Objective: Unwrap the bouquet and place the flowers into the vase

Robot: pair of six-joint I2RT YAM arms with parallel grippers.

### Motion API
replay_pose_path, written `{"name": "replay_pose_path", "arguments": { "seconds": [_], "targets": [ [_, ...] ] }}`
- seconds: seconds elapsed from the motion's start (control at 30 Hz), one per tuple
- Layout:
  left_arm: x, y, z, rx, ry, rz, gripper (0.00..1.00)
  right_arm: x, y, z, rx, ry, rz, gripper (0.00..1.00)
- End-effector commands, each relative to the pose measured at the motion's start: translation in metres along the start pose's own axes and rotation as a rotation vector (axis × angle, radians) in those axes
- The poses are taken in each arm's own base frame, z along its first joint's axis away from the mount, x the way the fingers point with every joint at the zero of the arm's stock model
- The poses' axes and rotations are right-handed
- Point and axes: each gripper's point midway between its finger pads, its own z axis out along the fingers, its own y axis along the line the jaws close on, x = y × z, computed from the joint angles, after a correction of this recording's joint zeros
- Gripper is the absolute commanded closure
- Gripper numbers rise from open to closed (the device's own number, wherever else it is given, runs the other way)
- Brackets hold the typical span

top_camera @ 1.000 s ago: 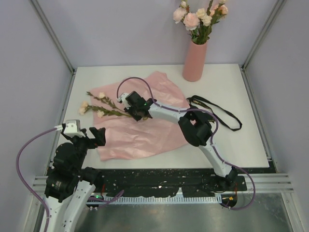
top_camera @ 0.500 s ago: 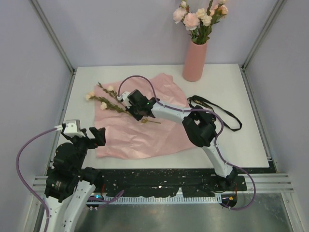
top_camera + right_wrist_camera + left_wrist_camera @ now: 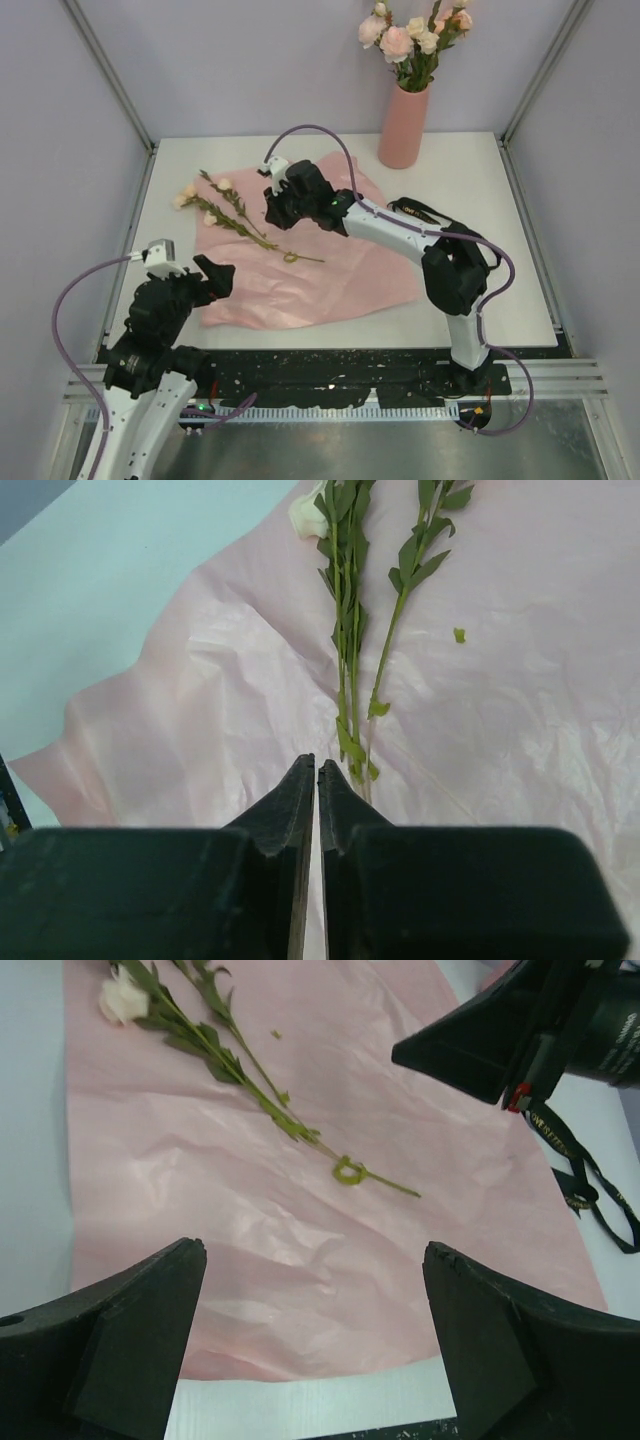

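Note:
The bouquet lies undone: its pink paper sheet [image 3: 310,275] is spread flat on the table. Several loose flowers [image 3: 215,205] with pale roses lie on the sheet's back left corner, stems trailing toward the middle [image 3: 350,680] [image 3: 250,1085]. The salmon-pink vase [image 3: 403,125] stands at the back right, with several roses [image 3: 412,38] in it. My right gripper [image 3: 272,214] [image 3: 316,765] hovers above the sheet, shut and empty, the stem ends just beyond its tips. My left gripper [image 3: 215,275] [image 3: 315,1252] is open over the sheet's near left edge.
A black gold-lettered ribbon [image 3: 455,230] [image 3: 590,1175] lies loose on the white table [image 3: 500,290] to the right of the sheet. Grey walls and metal posts close in the table on three sides.
My right gripper shut on nothing, then rose and moved toward the back. The flowers and the sheet shifted toward the right. The left arm edged slightly forward.

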Motion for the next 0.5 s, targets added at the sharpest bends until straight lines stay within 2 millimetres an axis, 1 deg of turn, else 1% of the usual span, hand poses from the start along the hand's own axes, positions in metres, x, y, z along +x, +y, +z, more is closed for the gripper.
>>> {"name": "replay_pose_path", "arguments": {
  "seconds": [0.0, 0.03, 0.07, 0.1, 0.13, 0.17, 0.23, 0.3, 0.33, 0.37, 0.47],
  "targets": [
    [0.028, -0.020, 0.016, 0.049, 0.147, -0.187, 0.06, -0.002, 0.003, -0.003, -0.024, -0.031, -0.024, 0.85],
    [0.027, -0.020, 0.018, 0.036, 0.152, -0.187, 0.06, 0.007, -0.008, 0.001, 0.024, -0.002, -0.046, 0.80],
    [0.024, -0.019, 0.019, 0.029, 0.146, -0.186, 0.05, 0.019, -0.015, 0.007, 0.051, 0.051, -0.053, 0.77],
    [0.022, -0.019, 0.019, 0.023, 0.139, -0.182, 0.05, 0.027, -0.025, 0.008, 0.097, 0.083, -0.054, 0.75],
    [0.021, -0.018, 0.019, 0.021, 0.134, -0.176, 0.05, 0.039, -0.029, 0.011, 0.113, 0.128, -0.047, 0.73],
    [0.019, -0.019, 0.018, 0.026, 0.127, -0.174, 0.05, 0.046, -0.034, 0.012, 0.128, 0.153, -0.076, 0.72],
    [0.018, -0.020, 0.017, 0.038, 0.117, -0.171, 0.05, 0.056, -0.036, 0.011, 0.136, 0.182, -0.093, 0.71],
    [0.018, -0.017, 0.017, 0.030, 0.105, -0.171, 0.05, 0.070, -0.036, 0.008, 0.142, 0.229, -0.123, 0.69],
    [0.018, -0.016, 0.017, 0.027, 0.098, -0.170, 0.05, 0.074, -0.034, 0.008, 0.139, 0.245, -0.135, 0.68],
    [0.017, -0.015, 0.017, 0.026, 0.093, -0.169, 0.05, 0.084, -0.035, 0.005, 0.142, 0.287, -0.152, 0.67],
    [0.019, -0.013, 0.017, 0.018, 0.092, -0.164, 0.04, 0.098, -0.036, -0.001, 0.142, 0.339, -0.204, 0.65]
  ]
}}
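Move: The right hand, shut and empty, is above the last flowers: their crossed lower stems, by a curled green leaf, lie about 3 cm to its right, 1 cm ahead and roughly 15 cm below. The stem's cut end is some 10 cm to its right and 1 cm back, and the nearest white bloom about 15 cm left and 11 cm ahead, both equally low. From the left hand the crossed stems are around 17 cm ahead, 13 cm right and 21 cm below. The right hand sinks about 9 cm and drifts some 4 cm to its right, towards the crossed lower stems, tipping its fingers roughly 20 degrees more steeply down while they part from shut to about a third open, with the tips coming to either side of the stem line but still above it. Meanwhile the empty left hand, wide open and well clear of the flowers, dips a little under 4 cm and comes back up about 1 cm, easing 2 cm right and tilting its fingers down. ##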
